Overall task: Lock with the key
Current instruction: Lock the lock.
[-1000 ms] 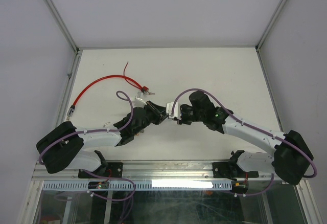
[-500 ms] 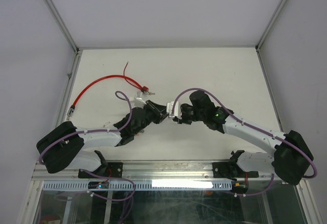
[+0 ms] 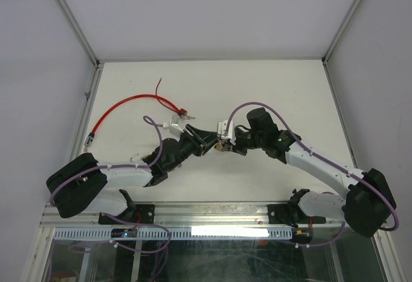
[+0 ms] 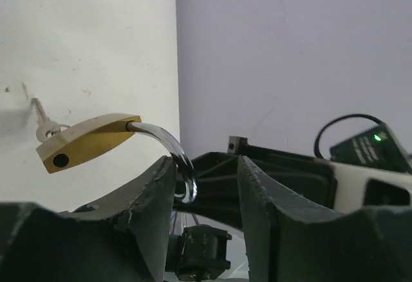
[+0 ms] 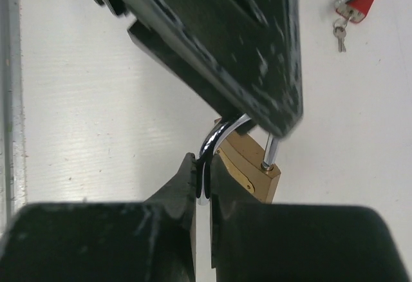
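A brass padlock (image 5: 251, 166) with a silver shackle (image 4: 168, 150) hangs above the table between my two arms, small in the top view (image 3: 221, 145). My right gripper (image 5: 205, 166) is shut on the shackle's free end; in the top view it (image 3: 226, 145) meets the lock from the right. My left gripper (image 4: 207, 161) is open, its jaws standing either side of the shackle's bend, which rests against the left finger (image 4: 154, 185). From above, this gripper (image 3: 207, 141) points right. A small silver key (image 5: 339, 32) lies on the table by a red lock (image 5: 358, 0).
A red cable (image 3: 125, 107) curves across the table's back left, ending at the red lock (image 3: 182, 111) with the keys. A metal frame (image 3: 90, 102) runs along the table's left edge. Both arms cross the table's near middle.
My left gripper has opened and no longer clamps the shackle. My right gripper has shut on the shackle's end, and the right arm has shifted to the right.
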Available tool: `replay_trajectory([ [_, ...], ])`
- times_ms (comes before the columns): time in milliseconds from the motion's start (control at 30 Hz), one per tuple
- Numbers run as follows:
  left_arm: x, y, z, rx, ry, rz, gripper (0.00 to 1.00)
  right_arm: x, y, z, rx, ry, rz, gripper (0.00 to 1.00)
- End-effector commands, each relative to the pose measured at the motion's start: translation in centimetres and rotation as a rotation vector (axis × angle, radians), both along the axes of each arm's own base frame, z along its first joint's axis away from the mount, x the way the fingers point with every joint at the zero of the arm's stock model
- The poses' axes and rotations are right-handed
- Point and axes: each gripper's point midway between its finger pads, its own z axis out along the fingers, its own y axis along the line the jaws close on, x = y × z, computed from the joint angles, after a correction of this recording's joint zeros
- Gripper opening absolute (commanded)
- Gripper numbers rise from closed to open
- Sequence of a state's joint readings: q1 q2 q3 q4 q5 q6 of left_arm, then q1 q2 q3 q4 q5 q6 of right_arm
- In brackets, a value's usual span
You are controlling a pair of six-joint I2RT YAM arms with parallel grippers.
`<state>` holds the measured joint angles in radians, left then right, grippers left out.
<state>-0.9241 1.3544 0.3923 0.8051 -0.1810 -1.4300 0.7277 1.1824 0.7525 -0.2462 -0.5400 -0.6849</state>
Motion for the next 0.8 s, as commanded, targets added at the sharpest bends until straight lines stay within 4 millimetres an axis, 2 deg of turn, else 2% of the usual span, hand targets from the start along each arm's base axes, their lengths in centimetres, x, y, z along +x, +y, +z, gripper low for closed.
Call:
replay_trajectory([
  [0, -1.1, 1.0, 6.3, -0.145, -0.217, -0.009, 0.46, -0.3, -0.1, 5.1, 0.152, 0.012, 0.033, 0.00],
  [267, -3.4, 2.1, 5.8, 0.001, -0.417, -0.077, 0.64, -1.1, -1.2, 6.6, 0.216, 0.109, 0.075, 0.00],
  [367, -4.1, 3.3, 5.8, 0.161, -0.675, -0.065, 0.72, -2.8, -1.2, 7.2, 0.248, 0.150, 0.163, 0.00],
  [433, -5.0, 4.1, 4.9, 0.308, -0.901, -0.079, 0.81, -4.0, -1.2, 7.5, 0.265, 0.185, 0.219, 0.00],
  [500, -6.3, 4.7, 4.9, 0.385, -1.111, -0.100, 0.90, -4.8, -1.1, 7.8, 0.279, 0.206, 0.260, 0.00],
  [600, -8.1, 4.8, 5.4, 0.440, -1.334, -0.144, 0.98, -5.4, -1.2, 8.0, 0.290, 0.218, 0.294, 0.00],
  [700, -8.7, 4.1, 5.3, 0.504, -1.464, -0.204, 0.98, -6.1, -1.3, 8.3, 0.303, 0.220, 0.330, 0.00],
  [767, -8.8, 3.5, 5.3, 0.537, -1.516, -0.242, 0.90, -6.4, -1.4, 8.4, 0.306, 0.221, 0.352, 0.00],
])
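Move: The padlock already hangs by its shackle in my shut right fingers: its brass body is about 4 cm below my right hand, 2 cm ahead and 3 cm to its left. From my half-open left hand the body is some 5 cm down, 2 cm to the right and 1 cm ahead. The red cable lock is about 20 cm ahead of my left hand and 12 cm to its left; the small padlock sits 14 cm to its left and 5 cm back, both roughly 13 cm below. I open my left fingers the rest of the way and back them off from around the shackle, about 7 cm back towards the base and 4 cm left, lifting slightly, while that wrist rolls some 70 degrees. My right hand keeps its pinch on the shackle, first drawing right about 3 cm, then carrying the padlock roughly 6 cm back and a little up as its fingers swing towards the base. ##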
